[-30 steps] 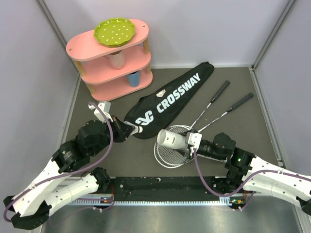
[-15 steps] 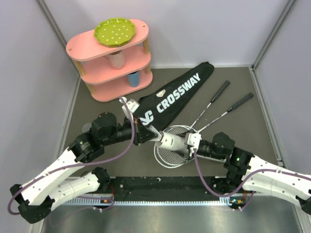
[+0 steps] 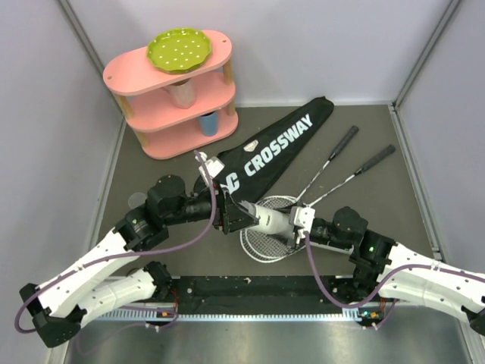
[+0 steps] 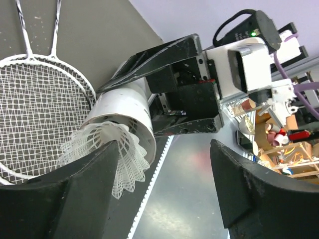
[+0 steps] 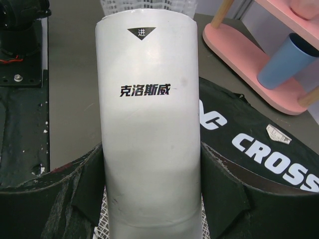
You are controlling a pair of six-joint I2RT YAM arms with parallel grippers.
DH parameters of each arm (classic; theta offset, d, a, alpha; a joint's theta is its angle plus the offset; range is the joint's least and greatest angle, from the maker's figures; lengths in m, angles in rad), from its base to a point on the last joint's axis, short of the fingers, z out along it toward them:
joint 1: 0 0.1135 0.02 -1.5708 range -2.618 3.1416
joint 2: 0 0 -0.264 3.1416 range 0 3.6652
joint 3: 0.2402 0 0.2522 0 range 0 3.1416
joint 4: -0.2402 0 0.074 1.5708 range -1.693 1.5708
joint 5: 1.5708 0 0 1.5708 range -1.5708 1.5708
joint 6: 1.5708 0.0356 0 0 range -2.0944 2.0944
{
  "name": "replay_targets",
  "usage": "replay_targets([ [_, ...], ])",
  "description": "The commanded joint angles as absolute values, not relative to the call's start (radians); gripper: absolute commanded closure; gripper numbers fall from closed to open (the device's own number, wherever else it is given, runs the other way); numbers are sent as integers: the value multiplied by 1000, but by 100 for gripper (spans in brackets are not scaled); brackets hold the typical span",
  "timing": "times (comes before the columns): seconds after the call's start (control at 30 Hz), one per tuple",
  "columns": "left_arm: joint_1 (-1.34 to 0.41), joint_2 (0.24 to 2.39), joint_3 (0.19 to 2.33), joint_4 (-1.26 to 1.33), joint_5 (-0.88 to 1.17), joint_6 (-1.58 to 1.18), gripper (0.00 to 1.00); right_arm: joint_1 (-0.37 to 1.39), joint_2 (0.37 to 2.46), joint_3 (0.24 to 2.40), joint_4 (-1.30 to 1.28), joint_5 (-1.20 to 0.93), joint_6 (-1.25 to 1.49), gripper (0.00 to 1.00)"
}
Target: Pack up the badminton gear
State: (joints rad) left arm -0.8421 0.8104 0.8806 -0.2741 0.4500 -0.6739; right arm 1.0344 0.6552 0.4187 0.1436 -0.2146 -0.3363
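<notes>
My right gripper (image 3: 294, 222) is shut on the long white tube (image 3: 270, 220), which it holds level above the racket heads; in the right wrist view the tube (image 5: 149, 124) fills the span between the jaws of that gripper (image 5: 149, 172). A white shuttlecock (image 4: 117, 154) sits in the tube's mouth (image 4: 124, 107), its skirt sticking out. My left gripper (image 4: 164, 164) stands open right at that mouth, with one finger beside the skirt and nothing clamped. Two silver rackets (image 3: 265, 244) lie crossed on the table. The black CROSSWAY bag (image 3: 265, 152) lies behind them.
A pink three-tier shelf (image 3: 151, 76) stands at the back left with a green dotted plate (image 3: 178, 49) on top and cups on its lower tiers, one of them blue (image 5: 286, 62). The racket handles (image 3: 345, 140) point to the back right. Grey walls close in the table.
My left arm swung right from beside the bag to the tube's mouth, shut on a shuttlecock. Its jaws have now opened, and the shuttlecock sits in the mouth. The right arm held still.
</notes>
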Motion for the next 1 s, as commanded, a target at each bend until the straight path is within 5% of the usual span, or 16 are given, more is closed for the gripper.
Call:
replay_targets([
  [0.0,-839,750,876,-209,466,-655,18,1043,643,453,210,-230,-324,84],
  [0.17,-841,784,853,-149,520,-689,9,1045,638,451,216,-233,-325,84],
  [0.53,-844,963,750,245,680,-877,10,1045,641,463,213,-239,-319,85],
  [0.97,-741,727,877,-371,410,-600,2,1045,632,423,218,-209,-350,85],
])
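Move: The shuttlecock is cork-first in the mouth of the tube, its skirt still sticking out, roughly 4 cm to the right of the left hand, 3 cm ahead and 2 cm lower. Below, the racket heads lie about 12 cm to that hand's right, 7 cm ahead and 22 cm down. From the right hand, which holds the tube, the shuttlecock is some 12 cm to the left, 4 cm ahead and 6 cm up. Up about 1.5 cm and slightly back first, then the left hand drives right and down some 4 cm each way towards the mouth of the tube, wrist turning about 10 degrees clockwise. It then backs out left and up to nearly where it began. Its fingers, already parted, open wider; the right hand keeps its grip on the tube, dipping slightly. ##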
